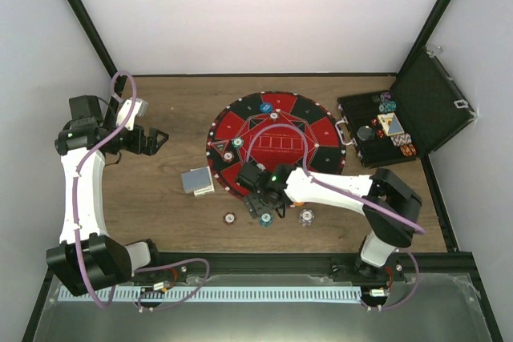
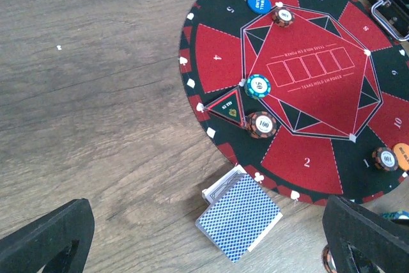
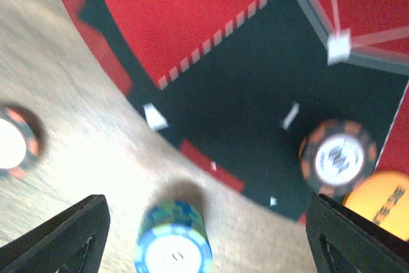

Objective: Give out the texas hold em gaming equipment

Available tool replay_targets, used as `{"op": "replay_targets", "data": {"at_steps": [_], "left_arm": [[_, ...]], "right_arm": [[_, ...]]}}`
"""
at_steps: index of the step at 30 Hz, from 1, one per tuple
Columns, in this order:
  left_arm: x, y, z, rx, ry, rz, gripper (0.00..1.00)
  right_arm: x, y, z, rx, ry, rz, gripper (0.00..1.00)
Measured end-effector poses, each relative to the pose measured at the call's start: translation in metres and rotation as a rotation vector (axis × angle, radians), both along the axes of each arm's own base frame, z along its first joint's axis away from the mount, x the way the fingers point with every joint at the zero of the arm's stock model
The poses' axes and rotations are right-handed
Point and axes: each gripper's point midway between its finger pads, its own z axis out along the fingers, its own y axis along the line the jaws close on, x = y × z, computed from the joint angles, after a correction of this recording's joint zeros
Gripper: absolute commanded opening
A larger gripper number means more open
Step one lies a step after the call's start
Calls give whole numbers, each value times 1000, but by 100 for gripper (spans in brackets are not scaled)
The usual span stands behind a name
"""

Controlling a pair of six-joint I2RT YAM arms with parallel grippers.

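Observation:
A round red and black poker mat [image 1: 276,146] lies mid-table with chips on it: a teal one [image 2: 258,85], a red one [image 2: 262,124] and a blue one [image 2: 260,2]. The blue-backed card deck [image 2: 239,217] lies just off the mat's left rim, below my open left gripper [image 2: 204,247], which hangs well above it. My right gripper [image 3: 204,241] is open at the mat's near rim. A small teal chip stack [image 3: 172,241] stands on the wood between its fingers [image 3: 57,234], touching neither. A red chip [image 3: 13,142] lies to its left.
A black hinged case [image 1: 401,118] stands open at the back right with chips inside. A white chip [image 1: 306,216] lies on the wood right of the teal stack. An orange disc [image 3: 383,196] and a red chip [image 3: 337,156] sit on the mat's near edge.

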Motion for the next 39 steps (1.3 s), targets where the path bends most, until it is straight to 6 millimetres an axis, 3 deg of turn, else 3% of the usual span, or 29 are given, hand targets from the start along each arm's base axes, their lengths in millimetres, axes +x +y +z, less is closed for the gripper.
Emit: {"op": "replay_targets", "data": {"at_steps": [5,13,24,39], "left_arm": [[1,0,1,-2,-5,-2,100],[1,0,1,-2,-5,-2,100],[1,0,1,-2,-5,-2,100],[1,0,1,-2,-5,-2,100]], "right_arm": [[-34,-17,-24,-27,69,-30,86],[-50,-8,-32,26,102,-42,79],[-53,0,-33,58,111,-44,69],[-56,-8,-46,18,121,-45,55]]}}
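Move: The green chip stack lies about 6 cm back from the right hand, about 1 cm to its right and 6 cm below. The brown chip stack stands level with the green one, some 10 cm to its left, and the white chip stack about 11 cm to its right. A lone brown chip on the mat is about 2 cm ahead and 6 cm right of the hand. From the left hand, the green stack is roughly 16 cm back, 30 cm right and 23 cm below. The green chip stack is approached from in front and above: the right hand comes back about 5.5 cm and sinks 4.5 cm, fast at first, then easing down over the stack. The wrist tips some 5 degrees, bringing the fingers nearer vertical, while they narrow from almost wide open to a bit over half, one either side of the stack's top, with no grip yet visible. ##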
